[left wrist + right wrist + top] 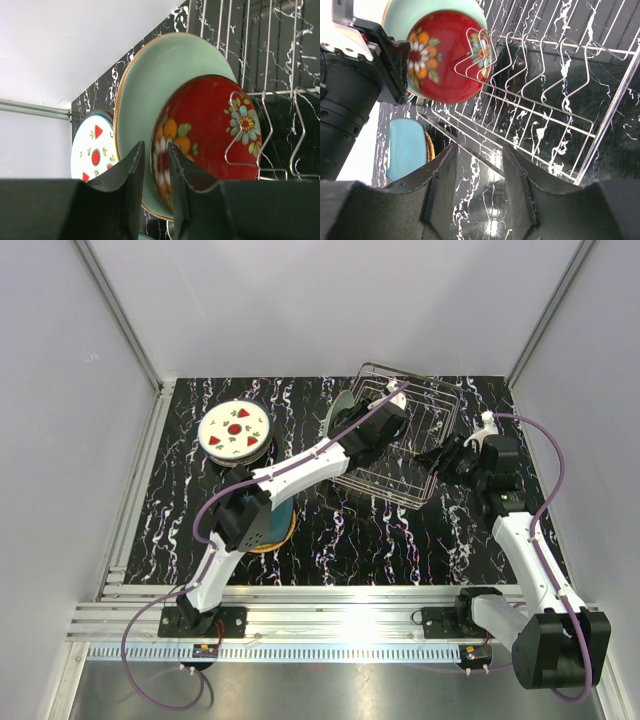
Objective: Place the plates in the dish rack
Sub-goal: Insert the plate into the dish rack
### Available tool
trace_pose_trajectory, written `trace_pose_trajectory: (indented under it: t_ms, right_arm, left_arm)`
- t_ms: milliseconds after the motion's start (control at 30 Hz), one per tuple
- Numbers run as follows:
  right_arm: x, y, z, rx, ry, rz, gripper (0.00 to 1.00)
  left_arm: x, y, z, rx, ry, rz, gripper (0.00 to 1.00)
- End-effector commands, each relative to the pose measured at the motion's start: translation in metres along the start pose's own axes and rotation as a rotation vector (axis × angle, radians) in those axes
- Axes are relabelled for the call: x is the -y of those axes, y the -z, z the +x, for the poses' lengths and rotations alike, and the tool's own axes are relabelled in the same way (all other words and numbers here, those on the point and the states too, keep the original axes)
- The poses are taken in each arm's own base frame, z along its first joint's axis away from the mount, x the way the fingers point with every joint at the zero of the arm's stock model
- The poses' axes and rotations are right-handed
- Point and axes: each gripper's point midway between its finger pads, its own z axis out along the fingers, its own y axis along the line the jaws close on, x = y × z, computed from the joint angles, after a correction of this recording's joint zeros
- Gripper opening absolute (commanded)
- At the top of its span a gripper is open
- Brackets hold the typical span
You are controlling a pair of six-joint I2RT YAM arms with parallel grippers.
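Observation:
The wire dish rack (432, 408) stands at the back of the table, right of centre. A mint-green plate (160, 75) stands upright at the rack's left end, with a red flowered plate (210, 125) upright just in front of it. My left gripper (156, 145) is opening at the red plate's rim and reaches into the rack's left end (385, 422). My right gripper (479, 147) is open and empty. It sits just off the rack's near right edge (442, 455), and a rack rim wire (470, 150) crosses just beyond its fingertips.
A stack topped by the white watermelon plate (235, 427) sits at the back left. A teal plate (277, 525) lies on an orange-tan one (429, 147) under my left arm. Grey enclosure walls surround the black marbled table (400, 540).

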Motion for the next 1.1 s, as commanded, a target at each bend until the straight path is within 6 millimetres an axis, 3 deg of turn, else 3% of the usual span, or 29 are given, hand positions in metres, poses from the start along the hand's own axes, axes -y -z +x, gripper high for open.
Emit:
trace_pose_trajectory:
  t_ms: [0, 233, 467, 633, 667, 700, 733, 767, 800, 833, 867, 900, 967, 1000, 1067]
  right_arm:
    - [-0.001, -0.001, -0.007, 0.023, 0.024, 0.002, 0.49]
    - [0.000, -0.001, -0.008, 0.025, 0.025, 0.004, 0.50]
    - [0.000, -0.001, -0.008, 0.028, 0.024, 0.006, 0.50]
    - [0.000, 0.000, -0.007, 0.025, 0.029, 0.010, 0.51]
    - [0.001, 0.001, -0.007, 0.027, 0.032, 0.012, 0.51]
    - [0.002, 0.000, -0.008, 0.030, 0.032, 0.017, 0.51]
    - [0.004, 0.000, -0.007, 0.029, 0.030, 0.025, 0.51]
    - [0.005, 0.001, -0.007, 0.030, 0.032, 0.030, 0.51]
    - [0.005, 0.000, -0.007, 0.026, 0.035, 0.033, 0.51]
    - [0.006, 0.001, -0.006, 0.025, 0.033, 0.035, 0.52]
    - [0.006, 0.001, -0.006, 0.022, 0.033, 0.036, 0.52]
    - [0.006, 0.001, -0.006, 0.021, 0.033, 0.038, 0.52]
    - [0.006, 0.002, -0.005, 0.020, 0.033, 0.039, 0.52]
    - [0.007, 0.002, -0.005, 0.022, 0.032, 0.039, 0.52]
    - [0.006, 0.002, -0.004, 0.018, 0.033, 0.035, 0.52]
  left_arm:
    - [-0.020, 0.004, -0.016, 0.041, 0.074, -0.048, 0.28]
    - [-0.031, 0.012, -0.026, 0.068, 0.118, -0.037, 0.34]
    - [-0.047, 0.036, -0.047, 0.126, 0.214, 0.037, 0.50]
    - [-0.075, 0.070, -0.068, 0.199, 0.322, 0.081, 0.58]
    - [-0.078, 0.074, -0.066, 0.202, 0.336, 0.093, 0.60]
    - [-0.094, 0.088, -0.072, 0.230, 0.378, 0.101, 0.61]
    - [-0.091, 0.091, -0.066, 0.226, 0.393, 0.123, 0.64]
    - [-0.110, 0.106, -0.070, 0.257, 0.443, 0.128, 0.64]
    - [-0.116, 0.112, -0.068, 0.265, 0.466, 0.132, 0.65]
    - [-0.111, 0.114, -0.056, 0.249, 0.470, 0.153, 0.67]
    - [-0.130, 0.129, -0.055, 0.274, 0.527, 0.156, 0.68]
    - [-0.135, 0.135, -0.049, 0.276, 0.551, 0.159, 0.68]
    - [-0.129, 0.139, -0.022, 0.238, 0.595, 0.186, 0.72]
    - [-0.147, 0.152, -0.015, 0.254, 0.649, 0.191, 0.73]
    - [-0.135, 0.152, 0.022, 0.181, 0.715, 0.222, 0.75]
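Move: The red plate stands in the rack with its near upper rim between the left hand's fingers; its middle is roughly 4 cm ahead, 3 cm right and 6 cm below. The green plate backs it, about 6 cm ahead, 1 cm right and 5 cm down. The teal plate lies some 16 cm back, 21 cm left and 15 cm lower. From the right hand the red plate is about 13 cm forward, 16 cm left and 6 cm down. The red plate's rim is left free between fingers that are already parted: the left hand holds its place while they open further. It then lifts clear of the rim, up about 15 cm, and swings back and left away from the rack, speeding up as it rolls some 35 degrees, its left side sinking, with the fingers still spreading wide. ##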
